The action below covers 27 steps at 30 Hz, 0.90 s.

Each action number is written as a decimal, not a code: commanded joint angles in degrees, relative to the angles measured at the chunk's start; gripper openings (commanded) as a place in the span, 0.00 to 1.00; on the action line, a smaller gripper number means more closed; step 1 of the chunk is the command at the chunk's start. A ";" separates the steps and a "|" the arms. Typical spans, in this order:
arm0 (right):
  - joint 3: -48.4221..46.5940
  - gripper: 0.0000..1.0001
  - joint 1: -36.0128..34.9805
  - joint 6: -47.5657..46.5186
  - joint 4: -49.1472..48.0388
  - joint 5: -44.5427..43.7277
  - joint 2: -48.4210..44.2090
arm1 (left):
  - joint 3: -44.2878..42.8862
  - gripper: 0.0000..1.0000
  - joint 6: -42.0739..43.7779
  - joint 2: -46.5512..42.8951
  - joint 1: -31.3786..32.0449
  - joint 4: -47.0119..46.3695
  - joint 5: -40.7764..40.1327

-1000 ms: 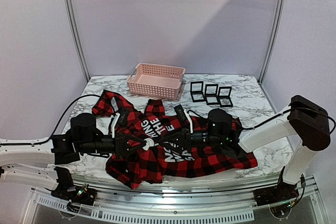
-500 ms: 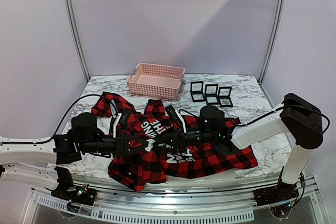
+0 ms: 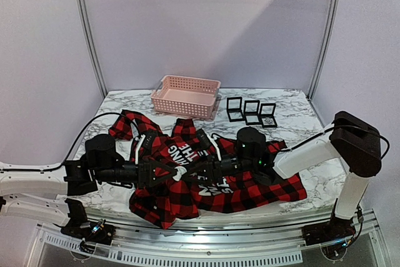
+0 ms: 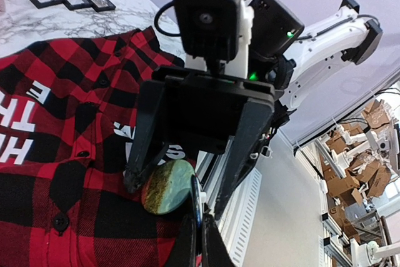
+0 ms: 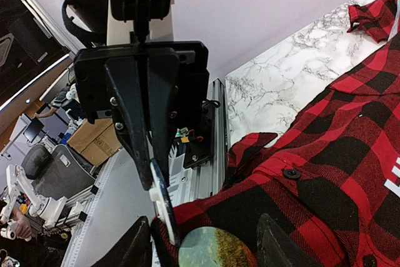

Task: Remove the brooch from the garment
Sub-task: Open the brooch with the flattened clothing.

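Observation:
The garment (image 3: pixel 250 189), a red-and-black plaid shirt with white lettering, lies across the near half of the table. Pinned on it is the brooch (image 4: pixel 166 187), a round green-and-brown disc, which also shows low in the right wrist view (image 5: pixel 215 253). My right gripper (image 5: pixel 206 251) is open, one finger on each side of the brooch. The left finger nearly touches its rim. My left gripper (image 4: pixel 201 220) faces it, shut on a thin blue disc (image 5: pixel 160 207) with a white nub, held edge-on beside the brooch. Both grippers (image 3: pixel 181 170) meet over the shirt's front.
A pink slotted basket (image 3: pixel 185 95) stands at the back of the marble table (image 3: pixel 312 182). Several small black open boxes (image 3: pixel 251 112) sit to its right. The table's metal front rail (image 3: pixel 206 251) runs just below the shirt's hem.
My right arm has slid left until its fingers straddle the brooch, and its jaws have narrowed a little. The shirt has shifted slightly at its near edge. The left gripper has stayed shut and still.

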State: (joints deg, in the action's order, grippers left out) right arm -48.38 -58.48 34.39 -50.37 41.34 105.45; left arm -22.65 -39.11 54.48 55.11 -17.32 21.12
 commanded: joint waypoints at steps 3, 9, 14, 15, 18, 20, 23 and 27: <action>-1.63 0.53 -0.24 0.35 0.17 1.00 2.19 | -0.45 0.00 -0.27 0.67 0.26 -2.73 1.46; -1.79 0.47 -0.29 1.12 -1.38 1.25 2.43 | -0.50 0.00 -0.36 1.09 0.26 -3.18 1.88; -2.42 0.41 -0.23 2.40 -2.37 1.97 3.39 | -0.71 0.00 -0.31 1.31 0.25 -3.33 2.08; -2.42 0.40 -0.23 2.64 -2.63 1.99 3.57 | -0.72 0.00 -0.40 1.38 0.25 -3.35 2.14; -2.57 0.34 -0.26 3.29 -3.04 2.08 4.12 | -0.68 0.00 -0.49 1.37 0.19 -3.42 2.33; -2.55 0.30 -0.15 3.68 -3.35 2.33 4.40 | -0.64 0.00 -0.52 1.25 0.23 -3.55 2.37; -2.68 0.28 0.08 4.71 -4.56 3.12 5.30 | -0.68 0.00 -0.60 1.27 0.23 -3.72 2.63; -2.75 0.25 0.50 7.01 -6.78 4.24 6.56 | -0.72 0.00 -0.71 1.27 0.25 -3.95 3.16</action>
State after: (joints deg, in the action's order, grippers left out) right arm -50.17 -58.43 38.83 -55.11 45.36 109.45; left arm -22.65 -39.33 55.68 55.07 -17.85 21.67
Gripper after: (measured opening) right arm 0.263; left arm 0.034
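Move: The left hand already holds a brooch edge-on by its rim, with the brooch's middle about 2 cm to that hand's right, level fore and aft, and 1 cm lower. The right hand goes for this held brooch, which lies about 2 cm to its left, 1 cm back and roughly level. The green brooch sits close beside it, about 1 cm ahead of the right hand, 1 cm to its left and 1 cm below. The right hand, pointing left at the other gripper, first settles a little under 1 cm and comes half of that back up, then creeps just under 1 cm left and about half a centimetre back towards the held brooch, while its fingers close from about half open to a quarter open, one on each side of the brooch's edge. The wrist turns only about 5 degrees counter-clockwise, and the left hand keeps its nearly shut grip on the brooch, staying practically in place. ##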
